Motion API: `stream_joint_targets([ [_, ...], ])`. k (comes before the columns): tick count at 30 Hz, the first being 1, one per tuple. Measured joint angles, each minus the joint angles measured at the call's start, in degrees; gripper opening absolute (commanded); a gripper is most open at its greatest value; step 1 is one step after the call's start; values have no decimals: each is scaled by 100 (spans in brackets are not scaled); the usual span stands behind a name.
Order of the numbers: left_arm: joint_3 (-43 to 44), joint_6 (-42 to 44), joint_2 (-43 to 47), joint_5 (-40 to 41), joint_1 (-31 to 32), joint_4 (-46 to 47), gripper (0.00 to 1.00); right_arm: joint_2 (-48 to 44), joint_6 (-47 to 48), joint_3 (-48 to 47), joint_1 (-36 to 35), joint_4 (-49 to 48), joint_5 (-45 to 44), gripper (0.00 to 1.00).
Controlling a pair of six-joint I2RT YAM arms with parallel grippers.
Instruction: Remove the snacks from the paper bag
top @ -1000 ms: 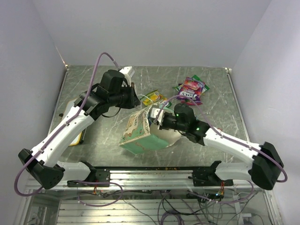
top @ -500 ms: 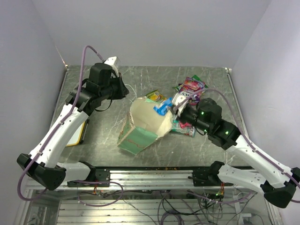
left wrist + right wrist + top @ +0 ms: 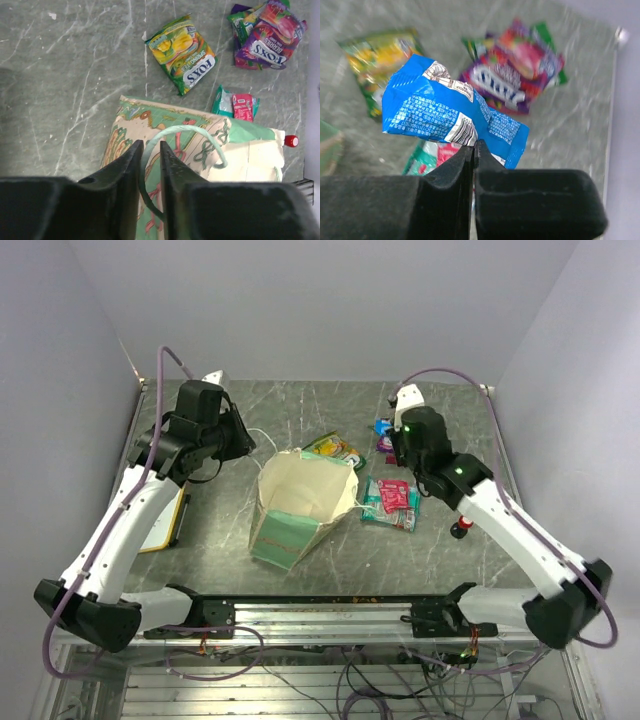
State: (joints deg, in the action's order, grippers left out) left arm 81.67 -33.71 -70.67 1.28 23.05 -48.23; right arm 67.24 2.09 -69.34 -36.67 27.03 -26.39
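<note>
The paper bag stands mid-table with its mouth up, and only tan paper shows inside. My left gripper hangs above its printed front, back left of it. The jaws stand a little apart, and the thin handle cord runs loosely between them. My right gripper is shut on a blue packet, held above the table at the back right. On the table lie a yellow-green snack, a pink-purple one and a teal-red one.
A small red-topped button stands right of the teal-red packet. A wood-framed whiteboard lies at the left edge under my left arm. Walls close in the table on three sides.
My right gripper pulled the blue packet out of the bag and carried it to the back right. My left arm drew back left and its jaws parted slightly. The bag tipped upright.
</note>
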Motion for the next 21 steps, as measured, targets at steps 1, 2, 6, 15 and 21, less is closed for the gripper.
stream_joint_targets([
  [1, 2, -15, 35, 7, 0, -52, 45, 227, -210, 94, 201, 149, 61, 0],
  [2, 11, -28, 66, 13, -2, -114, 51, 415, -356, 162, 332, 247, 109, 0],
  [6, 177, -116, 111, 107, -7, -437, 56, 1344, -916, 476, 798, 490, 332, 0],
  [15, 498, -129, 219, 396, -33, -929, 94, 1971, -1523, 970, 1025, 584, 638, 14],
  [21, 1211, -96, 221, 492, -48, -1342, 100, 2076, -1810, 654, 1025, 1082, 826, 92],
])
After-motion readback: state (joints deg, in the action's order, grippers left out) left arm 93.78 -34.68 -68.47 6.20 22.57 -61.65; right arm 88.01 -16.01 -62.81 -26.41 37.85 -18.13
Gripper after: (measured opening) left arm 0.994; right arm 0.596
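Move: The right hand holds the blue packet high above the red packet, which lies on the teal one about 24 cm below, 2 cm back and 2 cm to its right. The purple pile is 13 cm ahead and 6 cm right, the yellow packet 9 cm ahead and 12 cm left. The left hand is at the bag's string handle, with the bag's middle some 11 cm to its right, 7 cm back and 14 cm below. Down fast, some 20 cm, and slightly right goes the right hand towards the red packet, its fingers tipping about 35 degrees steeper and turning a little clockwise; low over the pile it slows, then opens and lets go of the blue packet. Meanwhile the left hand rises about 5 cm while easing back and left, spreading its fingers wide to free the string handle. ##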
